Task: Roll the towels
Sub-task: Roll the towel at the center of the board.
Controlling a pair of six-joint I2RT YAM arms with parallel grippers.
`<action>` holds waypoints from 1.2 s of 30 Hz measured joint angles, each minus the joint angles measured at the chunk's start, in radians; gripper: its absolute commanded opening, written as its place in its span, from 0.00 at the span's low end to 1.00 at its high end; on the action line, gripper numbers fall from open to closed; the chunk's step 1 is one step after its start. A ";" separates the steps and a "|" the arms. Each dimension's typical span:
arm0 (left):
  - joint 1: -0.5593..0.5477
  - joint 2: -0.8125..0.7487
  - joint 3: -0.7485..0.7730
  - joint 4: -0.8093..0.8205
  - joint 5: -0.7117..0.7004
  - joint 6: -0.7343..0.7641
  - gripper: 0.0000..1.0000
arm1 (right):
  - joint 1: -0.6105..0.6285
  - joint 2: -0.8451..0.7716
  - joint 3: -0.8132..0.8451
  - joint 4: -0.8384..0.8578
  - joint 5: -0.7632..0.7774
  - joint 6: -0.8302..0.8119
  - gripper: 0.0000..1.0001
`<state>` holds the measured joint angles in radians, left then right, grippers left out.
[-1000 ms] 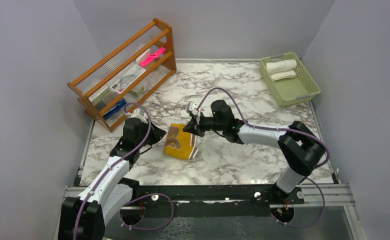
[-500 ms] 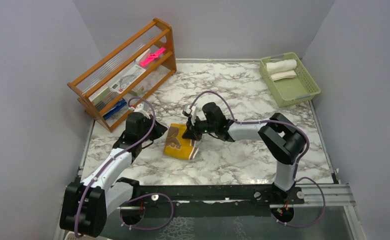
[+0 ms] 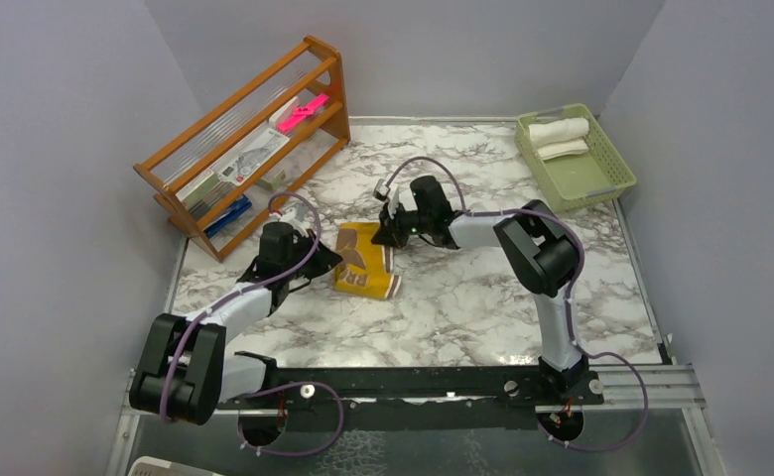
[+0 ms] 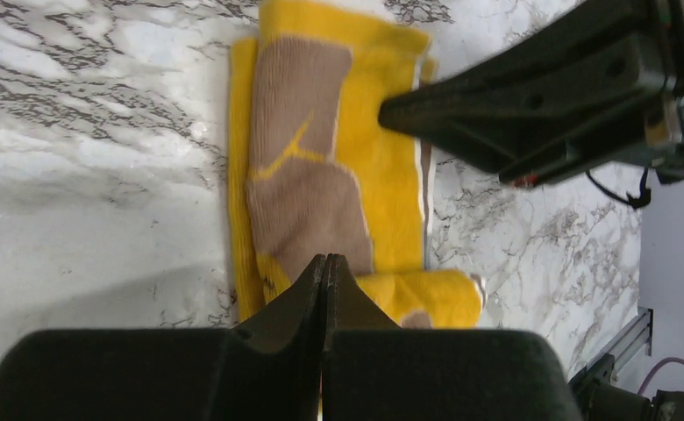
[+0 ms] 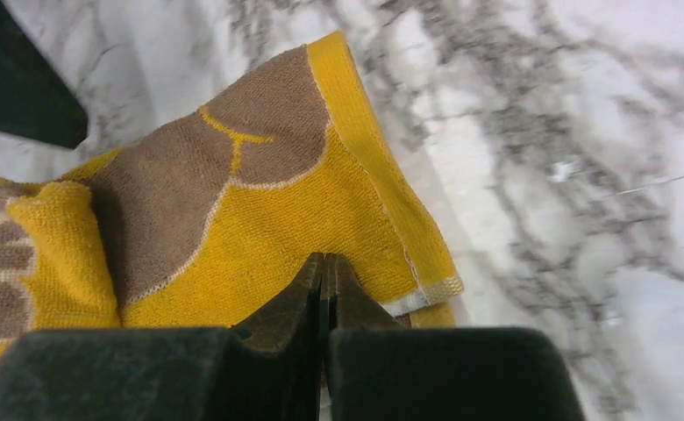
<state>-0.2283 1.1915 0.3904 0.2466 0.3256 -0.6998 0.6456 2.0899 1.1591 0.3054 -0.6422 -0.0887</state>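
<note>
The mustard-yellow towel [image 3: 363, 263] with its brown printed face lies folded on the marble table, its near end curled into a short roll [image 3: 381, 287]. My left gripper [image 3: 325, 261] is shut, tips at the towel's left edge with nothing between them [image 4: 325, 260]. My right gripper [image 3: 384, 238] is shut too, tips pressed onto the yellow cloth near its far right corner [image 5: 324, 257]. In the left wrist view the towel [image 4: 382, 175] runs away from me and the right gripper's fingers [image 4: 496, 105] reach in over it. Two cream-white towels lie rolled in a basket.
A green basket [image 3: 583, 177] stands at the far right corner. A wooden rack [image 3: 249, 149] with a pink item and small tools stands at the far left, close behind the left arm. Grey walls close in on three sides.
Both arms stretched further from their bases. The yellow towel shifted a little away from the near edge. The right gripper's jaws stayed shut.
</note>
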 measured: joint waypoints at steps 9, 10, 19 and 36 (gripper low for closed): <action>0.000 0.108 0.070 0.087 0.084 0.006 0.00 | -0.080 0.103 0.218 -0.148 -0.044 -0.128 0.01; 0.000 0.113 0.084 0.096 0.088 0.007 0.00 | -0.080 0.105 0.229 -0.156 -0.048 -0.138 0.01; 0.000 0.149 0.119 0.122 0.113 0.015 0.00 | -0.087 0.094 0.295 -0.177 -0.154 -0.172 0.50; 0.000 0.253 0.120 0.127 0.209 0.018 0.28 | -0.200 -0.389 -0.290 0.369 -0.194 0.234 0.67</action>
<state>-0.2283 1.4448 0.5106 0.3740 0.5346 -0.6819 0.4458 1.7004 0.8692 0.6743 -0.8364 0.1455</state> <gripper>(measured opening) 0.238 0.678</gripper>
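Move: The yellow towel's folded-over near flap has its middle about 4 cm back, 6 cm to the right and 3 cm below the left hand, the flap's left end nearly under the fingertips; the towel's middle is level with that hand and 6 cm right. From the right hand, low on the towel, the towel's middle is some 3 cm back and 2 cm left, the flap 8 cm back and 2 cm left. The wooden rack stands about 18 cm ahead and 15 cm left of the left hand. The towel is pushed forward by the right hand's shut fingertips, still on its top, as that hand goes about 6 cm forward; then it opens wide and leaves, rising some 14 cm while drawing back and right. The left hand hops forward and right over the towel, up 3 cm and down again, easing back, and its fingers part by about a quarter at the flap's left end. ##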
